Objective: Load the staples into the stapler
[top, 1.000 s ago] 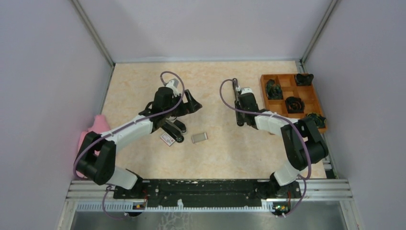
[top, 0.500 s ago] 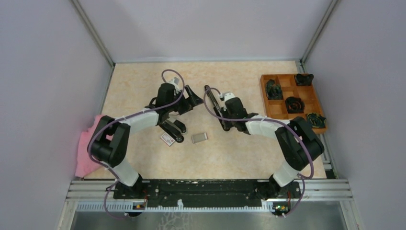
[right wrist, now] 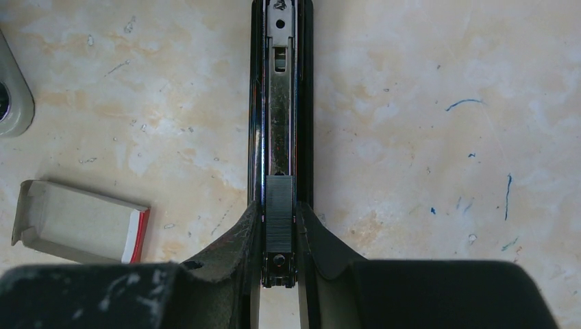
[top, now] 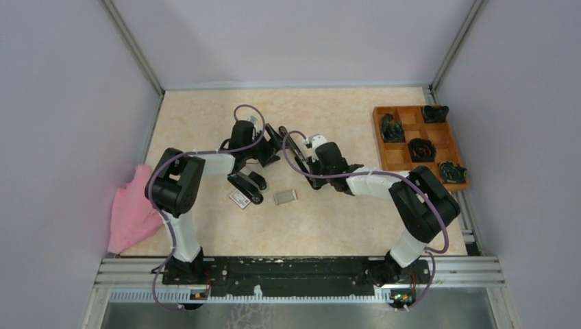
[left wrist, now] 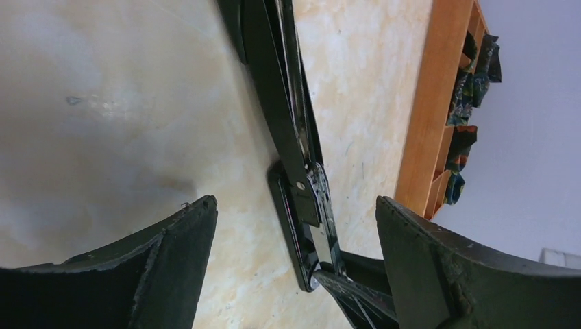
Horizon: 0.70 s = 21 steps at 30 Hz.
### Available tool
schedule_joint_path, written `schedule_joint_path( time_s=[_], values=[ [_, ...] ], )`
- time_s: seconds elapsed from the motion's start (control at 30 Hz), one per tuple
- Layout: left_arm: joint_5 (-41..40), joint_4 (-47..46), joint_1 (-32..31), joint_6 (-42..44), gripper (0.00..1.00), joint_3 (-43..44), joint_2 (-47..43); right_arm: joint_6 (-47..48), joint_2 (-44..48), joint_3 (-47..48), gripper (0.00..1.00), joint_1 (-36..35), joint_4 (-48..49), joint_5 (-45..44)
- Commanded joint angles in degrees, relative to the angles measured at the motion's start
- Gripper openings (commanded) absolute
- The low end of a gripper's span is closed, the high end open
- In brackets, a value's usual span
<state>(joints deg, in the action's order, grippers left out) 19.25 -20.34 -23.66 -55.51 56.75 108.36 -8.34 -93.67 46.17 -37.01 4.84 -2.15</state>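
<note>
The black stapler [top: 286, 145] is held opened out above mid-table, its silvery channel facing up [right wrist: 279, 103]. My right gripper [top: 301, 163] is shut on its near end, the fingers pressed against both sides of the channel [right wrist: 279, 226]. A dark ridged block of staples [right wrist: 279, 205] lies in the channel right between my fingers. My left gripper [top: 274, 142] stands open just left of the stapler's far end. In the left wrist view the stapler [left wrist: 288, 103] runs up the middle beyond the wide-apart jaws [left wrist: 294, 205], touching neither one.
A red-and-white box [top: 240, 199] and a grey open box [top: 286, 197] lie on the table below the grippers, beside a black two-armed object [top: 246, 186]. A wooden compartment tray [top: 445, 144] with dark items sits at the right. A pink cloth [top: 130, 216] lies at the left edge.
My right gripper has carried the stapler leftward, up to the left gripper. The left arm has folded in, and its jaws have narrowed slightly.
</note>
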Motion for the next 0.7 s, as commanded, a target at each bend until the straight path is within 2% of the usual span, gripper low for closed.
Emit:
schedule_joint_path(
  time_s=[0.0, 0.33, 0.47, 0.67],
  values=[
    [1.3, -4.2, 0.7, -2.5, 0.89, 2.1, 2.4, 2.5, -0.5, 1.9, 0.0, -2.2, 4.1, 1.4],
    [3.5, -10.0, 2.1, -7.7, 0.79, 2.5, 8.9, 4.5, -2.7, 2.7, 0.0, -4.3, 3.5, 1.7],
    [4.4, -15.1, 3.3, -9.4, 0.75, 1.1, 10.3, 5.3, -3.3, 3.2, 0.0, -4.9, 2.7, 2.2],
    [5.5, -25.5, 6.6, -7.4, 0.67, -1.8, 8.9, 5.9, -4.2, 4.2, 0.0, -5.4, 1.6, 2.8]
  ],
)
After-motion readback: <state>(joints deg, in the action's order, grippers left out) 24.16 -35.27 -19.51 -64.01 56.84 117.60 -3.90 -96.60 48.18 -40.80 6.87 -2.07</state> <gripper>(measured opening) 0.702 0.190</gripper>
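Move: The right hand already pinches the black stapler's magazine near its nose; the opened cover's middle lies about 10 cm ahead and 6 cm to its left, at its height. From the wide-open left hand that cover is some 4 cm to the right, 1 cm ahead and 4 cm lower. The empty staple box lies about 17 cm back and 2 cm right of the left hand, the grey stapler roughly 11 cm back and 6 cm left, both some 6 cm below it. The left hand reaches forward about 3 cm over the opened cover, sinking some 2 cm early on while it rolls about 10 degrees, left side dropping, and its fingers close part-way around the cover without yet pinching it. The right hand keeps its grip on the magazine and slides the black stapler about 3 cm to the left, easing back a centimetre at first and then forward again, while turning it a little counter-clockwise, so that the cover is fed in between the left fingers. ##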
